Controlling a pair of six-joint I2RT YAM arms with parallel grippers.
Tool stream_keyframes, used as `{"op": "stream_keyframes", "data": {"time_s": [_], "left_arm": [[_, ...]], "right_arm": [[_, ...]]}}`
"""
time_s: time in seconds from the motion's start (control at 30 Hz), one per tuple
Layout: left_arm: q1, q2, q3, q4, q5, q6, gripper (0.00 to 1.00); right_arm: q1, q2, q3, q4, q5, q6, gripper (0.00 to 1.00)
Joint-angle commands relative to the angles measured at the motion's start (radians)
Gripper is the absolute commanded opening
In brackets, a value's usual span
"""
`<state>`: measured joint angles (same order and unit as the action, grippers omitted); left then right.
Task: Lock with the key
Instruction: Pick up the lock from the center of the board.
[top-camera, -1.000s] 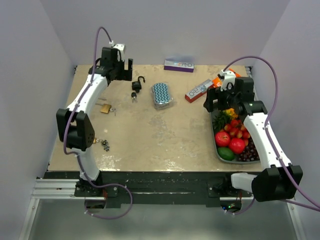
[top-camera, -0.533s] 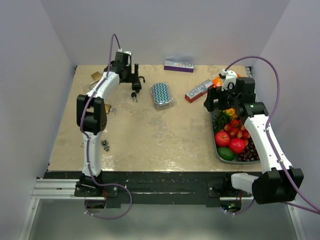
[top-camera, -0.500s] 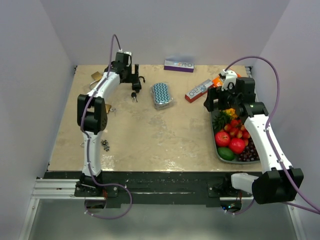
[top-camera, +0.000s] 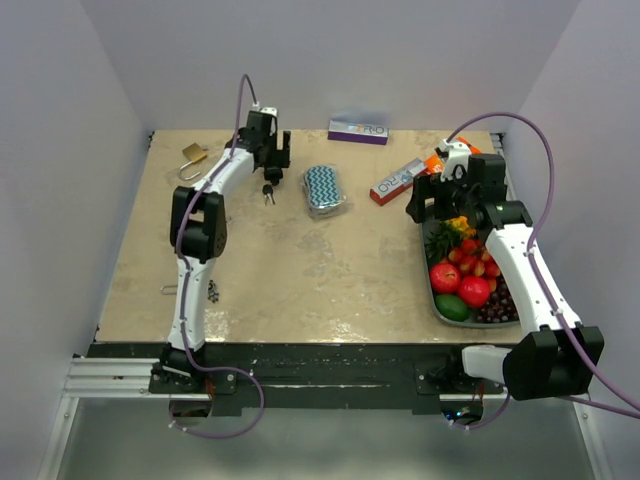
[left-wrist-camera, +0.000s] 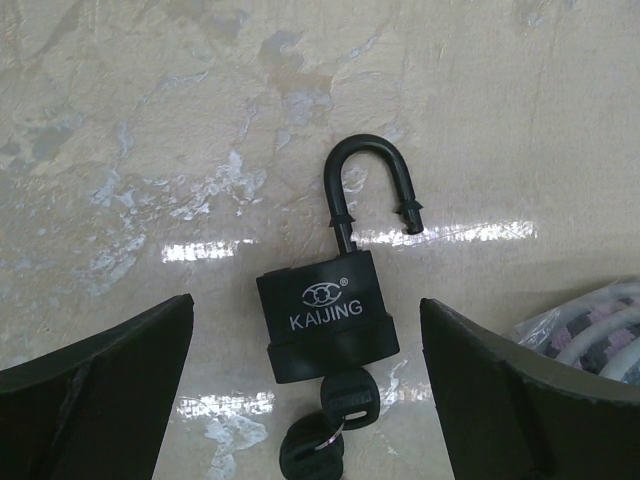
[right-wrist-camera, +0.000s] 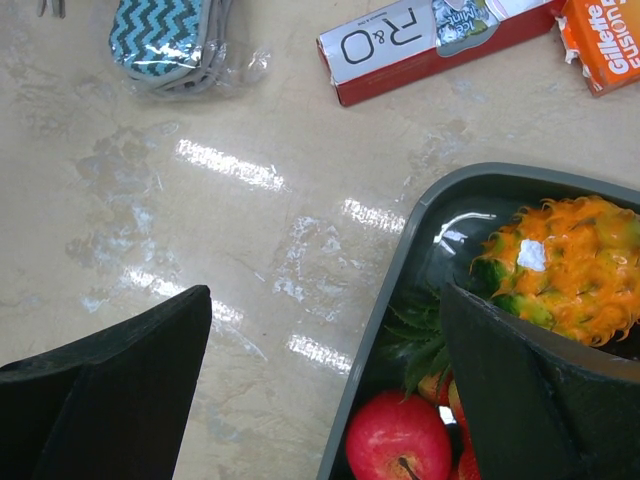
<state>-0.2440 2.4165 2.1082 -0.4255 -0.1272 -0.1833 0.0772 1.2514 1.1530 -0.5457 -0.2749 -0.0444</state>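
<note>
A black padlock (left-wrist-camera: 325, 315) marked KAIJING lies flat on the table with its shackle (left-wrist-camera: 370, 185) sprung open. A black key (left-wrist-camera: 345, 400) sits in its underside, and a second key (left-wrist-camera: 310, 455) hangs from the same ring. My left gripper (left-wrist-camera: 306, 300) hovers right over the lock, open, with one finger on each side and nothing held. From above, that gripper (top-camera: 276, 158) covers most of the padlock (top-camera: 271, 176) at the back of the table. My right gripper (top-camera: 428, 208) is open and empty over the tray's left rim (right-wrist-camera: 400, 270).
A brass padlock (top-camera: 192, 155) lies at the back left, and loose keys (top-camera: 210, 290) lie near the left arm. A zigzag pouch (top-camera: 324, 188), a purple box (top-camera: 358, 130) and a red R&O box (top-camera: 397, 180) lie mid-back. The grey tray (top-camera: 437, 300) holds fruit.
My left arm has moved slightly right and down to sit over the black padlock, uncovering more of the brass padlock. The right arm has barely moved.
</note>
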Motion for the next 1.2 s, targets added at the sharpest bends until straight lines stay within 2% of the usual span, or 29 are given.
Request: {"op": "stream_keyframes", "data": {"time_s": [0.0,0.37,0.57,0.7,0.73,0.83,1.03,1.17], "left_arm": [[-0.018,0.030,0.061,0.068,-0.051,-0.013,0.99],[-0.035,0.115,0.121,0.018,-0.129,-0.073,0.94],[-0.035,0.131,0.134,0.002,-0.138,-0.097,0.84],[-0.035,0.125,0.130,-0.015,-0.115,-0.111,0.70],[-0.035,0.121,0.130,-0.018,-0.114,-0.116,0.56],[-0.034,0.057,0.104,-0.016,-0.124,-0.127,0.33],[-0.034,-0.166,-0.055,-0.032,-0.097,-0.218,0.00],[-0.029,-0.377,-0.233,0.027,-0.034,-0.352,0.00]], "right_arm": [[-0.001,-0.004,0.013,0.024,0.003,0.017,0.99],[-0.002,-0.001,0.019,0.023,-0.001,0.020,0.99],[-0.001,0.008,0.031,0.023,-0.009,0.024,0.99],[-0.002,0.022,0.042,0.023,-0.024,0.029,0.99],[-0.002,0.029,0.042,0.021,-0.032,0.032,0.99],[-0.001,0.060,0.062,0.001,-0.076,0.005,0.99],[-0.002,0.105,0.152,-0.034,-0.101,0.000,0.99],[-0.001,0.069,0.102,0.140,-0.196,0.141,0.99]]}}
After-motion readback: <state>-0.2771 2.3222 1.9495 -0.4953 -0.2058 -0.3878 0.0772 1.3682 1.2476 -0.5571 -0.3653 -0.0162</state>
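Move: The black padlock lies almost under the left hand's open fingers, about 1 cm ahead, 1 cm to the right and 5 cm below. Its key lies about 4 cm back of the hand, level sideways; the bagged patterned pouch is some 13 cm to the right and 3 cm back, the brass padlock roughly 18 cm left and 4 cm ahead. From the right hand the black padlock lies about 24 cm ahead, 35 cm left and 20 cm below. The left hand sinks about 4 cm, pinches the black padlock's body, then draws back 5 cm, rising 3 cm. ##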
